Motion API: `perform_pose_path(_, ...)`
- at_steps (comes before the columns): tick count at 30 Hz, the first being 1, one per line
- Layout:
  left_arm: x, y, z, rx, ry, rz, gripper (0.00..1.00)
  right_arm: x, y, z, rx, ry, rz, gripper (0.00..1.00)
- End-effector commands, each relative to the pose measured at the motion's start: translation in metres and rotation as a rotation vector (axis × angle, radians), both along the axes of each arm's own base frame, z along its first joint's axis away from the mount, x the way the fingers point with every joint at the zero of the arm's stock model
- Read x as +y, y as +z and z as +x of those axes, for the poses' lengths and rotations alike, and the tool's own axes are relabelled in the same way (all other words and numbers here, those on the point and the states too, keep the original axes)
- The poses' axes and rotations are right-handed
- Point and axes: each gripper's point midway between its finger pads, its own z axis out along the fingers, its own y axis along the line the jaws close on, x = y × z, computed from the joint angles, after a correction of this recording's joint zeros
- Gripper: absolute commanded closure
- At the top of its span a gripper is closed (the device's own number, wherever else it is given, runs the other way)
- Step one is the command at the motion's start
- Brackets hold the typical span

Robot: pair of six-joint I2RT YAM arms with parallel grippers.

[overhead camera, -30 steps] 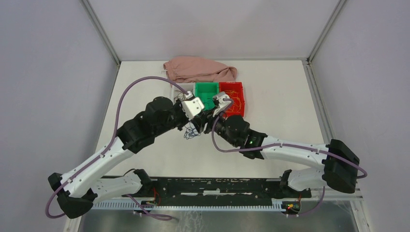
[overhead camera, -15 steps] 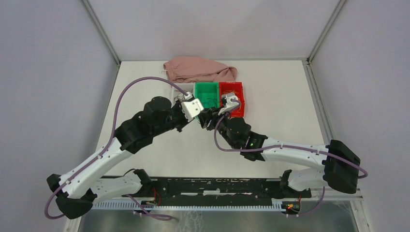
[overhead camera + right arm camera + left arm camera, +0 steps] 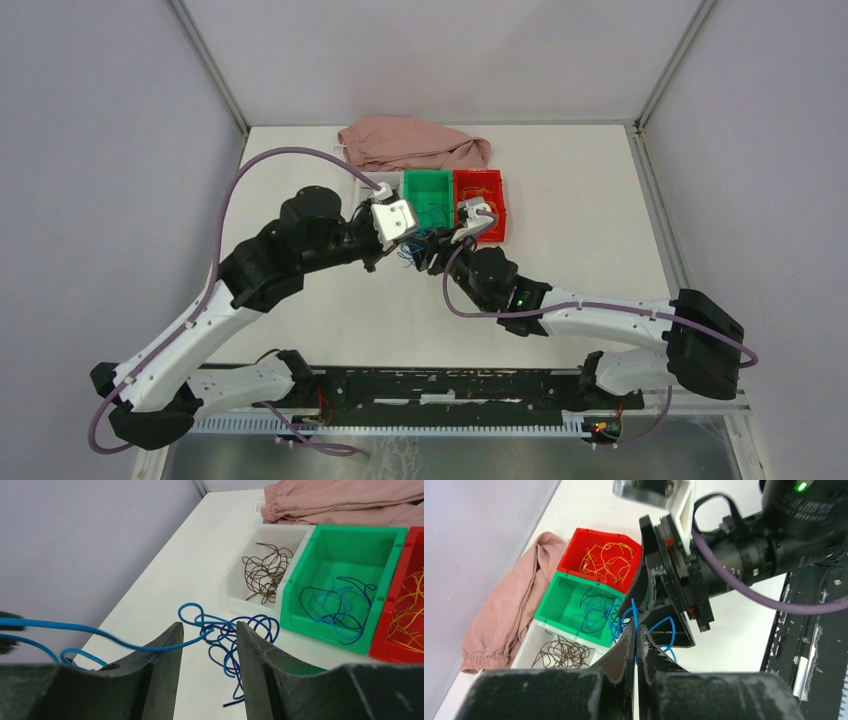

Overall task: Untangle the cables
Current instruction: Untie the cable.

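Note:
The loose cables are a blue tangle (image 3: 222, 626) hanging well above the table in front of the bins, seen as a small blue knot (image 3: 413, 250) between the two grippers in the top view. My left gripper (image 3: 636, 630) is shut on one blue strand (image 3: 635, 616), which runs up toward the right gripper's fingers (image 3: 659, 605). My right gripper (image 3: 209, 626) is open, with the tangle at its fingertips. One blue strand crosses its left finger and stretches away to the left. In the top view the left gripper (image 3: 408, 243) and right gripper (image 3: 432, 255) almost meet.
Three bins stand in a row: a white one (image 3: 240, 540) with brown cables, a green one (image 3: 350, 540) with blue cables, a red one (image 3: 415, 540) with orange cables. A pink cloth (image 3: 415, 143) lies behind them. Purple hoses (image 3: 290, 160) loop over both arms.
The left gripper has moved up a little, and the right gripper has stayed at about the same height. The blue tangle that hung low near the table is now drawn up between them.

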Motion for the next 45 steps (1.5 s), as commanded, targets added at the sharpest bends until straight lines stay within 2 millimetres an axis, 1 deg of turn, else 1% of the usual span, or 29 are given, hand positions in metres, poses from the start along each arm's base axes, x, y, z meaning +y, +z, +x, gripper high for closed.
perform_pose_path(1,-0.01,0.036,-0.009,-0.034,-0.07,-0.068,0.97,0.007,-0.002,-0.005,0.011,0.034,0.042,0.5)
perform_pose_path(7,-0.015,0.061,-0.023,-0.03,-0.146,-0.11,0.97,0.002,-0.004,-0.007,0.014,0.028,0.041,0.53)
perform_pose_path(12,-0.018,0.088,-0.03,-0.048,-0.186,-0.151,0.97,0.001,-0.015,-0.01,0.035,0.04,0.036,0.53)
perform_pose_path(17,-0.017,0.122,-0.028,-0.111,-0.181,-0.195,0.97,0.0,-0.032,-0.014,0.07,0.053,0.025,0.54)
perform_pose_path(19,-0.015,0.136,-0.024,-0.158,-0.17,-0.206,0.97,-0.003,-0.042,-0.016,0.087,0.053,0.016,0.54)
perform_pose_path(26,-0.003,0.192,-0.011,-0.345,-0.086,-0.287,0.97,-0.015,-0.076,-0.021,0.139,0.034,-0.013,0.52)
perform_pose_path(29,0.001,0.209,-0.01,-0.384,-0.071,-0.318,0.97,-0.019,-0.087,-0.022,0.15,0.025,-0.026,0.52)
perform_pose_path(33,0.004,0.222,-0.009,-0.418,-0.052,-0.346,0.97,-0.025,-0.101,-0.023,0.169,0.011,-0.057,0.52)
perform_pose_path(37,0.01,0.235,-0.008,-0.467,-0.028,-0.363,0.97,-0.031,-0.115,-0.024,0.19,-0.003,-0.072,0.57)
perform_pose_path(40,0.018,0.253,-0.008,-0.533,-0.008,-0.384,0.97,-0.035,-0.127,-0.026,0.208,-0.007,-0.091,0.64)
perform_pose_path(41,0.02,0.258,-0.006,-0.555,0.007,-0.387,0.97,-0.036,-0.131,-0.027,0.215,-0.008,-0.094,0.67)
perform_pose_path(45,0.034,0.286,-0.004,-0.668,0.065,-0.422,0.97,-0.041,-0.147,-0.029,0.24,-0.018,-0.109,0.76)
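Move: The left fingers already hold the light-blue cable; the dark-blue tangle it comes out of is roughly 7 cm ahead, 4 cm to their right and 9 cm lower. For the right hand that tangle hangs at its half-open fingertips, some 2 cm ahead, straight on, and 3 cm down. From the right hand the green bin stands about 18 cm ahead and 1 cm right, the white bin 18 cm ahead and 10 cm left, both some 22 cm below. Keeping its pinch on the light-blue cable, the left hand draws it up and away from the dark-blue tangle, about 22 cm, its fingers tilting upward some 30 degrees. The right hand sinks about 14 cm with the dark-blue loops, easing a little right and back and tipping down; near the end its half-open fingers narrow around them without shutting fully. ##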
